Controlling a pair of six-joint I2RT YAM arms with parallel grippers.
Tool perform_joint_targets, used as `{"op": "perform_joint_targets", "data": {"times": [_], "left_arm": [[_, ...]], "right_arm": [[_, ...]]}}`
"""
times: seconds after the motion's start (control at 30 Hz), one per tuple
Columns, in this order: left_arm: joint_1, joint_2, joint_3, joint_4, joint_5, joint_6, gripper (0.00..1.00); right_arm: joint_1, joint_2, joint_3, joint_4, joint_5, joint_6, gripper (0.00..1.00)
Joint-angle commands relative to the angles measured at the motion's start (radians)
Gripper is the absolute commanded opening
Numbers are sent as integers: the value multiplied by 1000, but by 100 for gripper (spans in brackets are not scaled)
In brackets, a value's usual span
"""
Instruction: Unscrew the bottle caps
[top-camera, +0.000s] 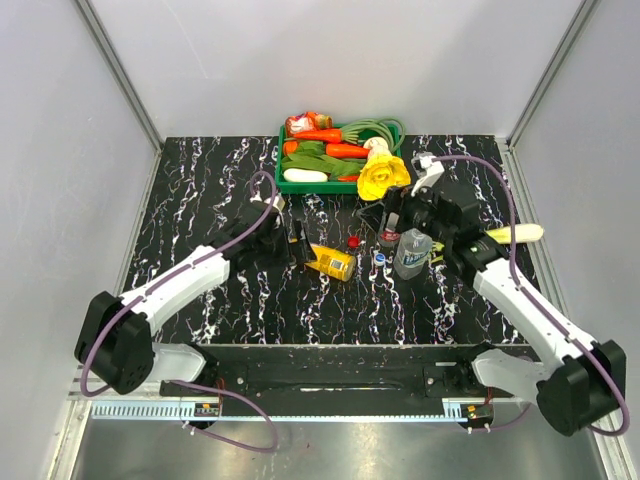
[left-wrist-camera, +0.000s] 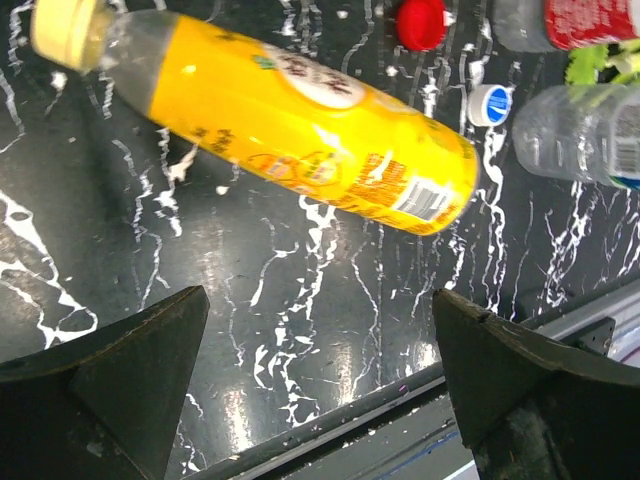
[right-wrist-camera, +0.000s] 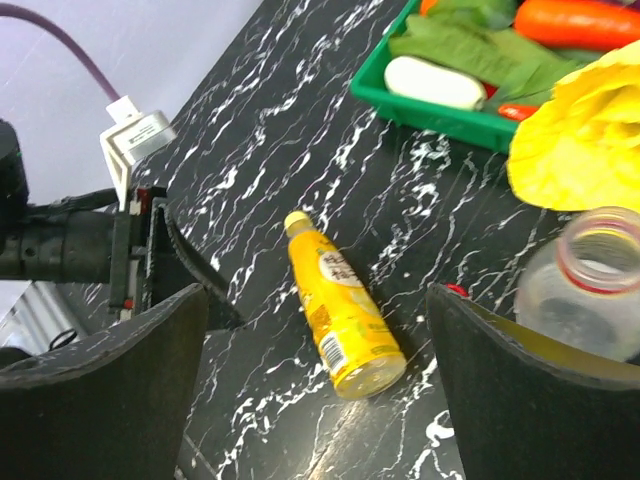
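The orange-yellow juice bottle lies on its side with its yellow cap on. A red cap and a blue cap lie loose on the table. The red-label bottle stands with its mouth open. Beside it stands the blue-label bottle. My left gripper is open just left of the juice bottle, holding nothing. My right gripper is open and empty, above the table next to the red-label bottle.
A green tray of vegetables sits at the back. A yellow leafy vegetable lies just in front of it, close to the right arm. The table's near metal edge runs well clear of the left fingers.
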Motion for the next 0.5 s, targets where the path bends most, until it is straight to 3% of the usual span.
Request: {"op": "perform_joint_targets", "data": {"times": [0.0, 0.23, 0.37, 0.47], "left_arm": [[67, -6, -49, 71, 63, -50, 99], [193, -47, -165, 172, 190, -86, 99], [207, -44, -176, 180, 207, -78, 99], [208, -27, -173, 186, 218, -78, 99]], "right_arm": [[45, 85, 96, -56, -100, 17, 90], [94, 325, 242, -227, 10, -2, 75], [124, 442, 335, -273, 38, -6, 60], [138, 539, 398, -320, 85, -2, 56]]}}
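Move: Lying on its side, the yellow bottle is some 12 cm to the right hand's left, about 5 cm ahead and 24 cm below, its cap end pointing left and outward. From the same hand, the loose red cap lies about 11 cm ahead and 4 cm left, the blue cap 6 cm ahead and 4 cm right; the opened red-label bottle stands 11 cm ahead, 6 cm right. The left hand has the yellow bottle roughly 6 cm ahead, 5 cm right and 9 cm below. Sinking steeply towards the yellow bottle, the right hand drops about 9 cm while swinging some 6 cm left and a little forward, tips its fingers down by roughly 20 degrees and narrows them from nearly wide open to a bit over half. The left hand, still wide open, slides 4 cm left and as far down to the cap end's side, then stops. ##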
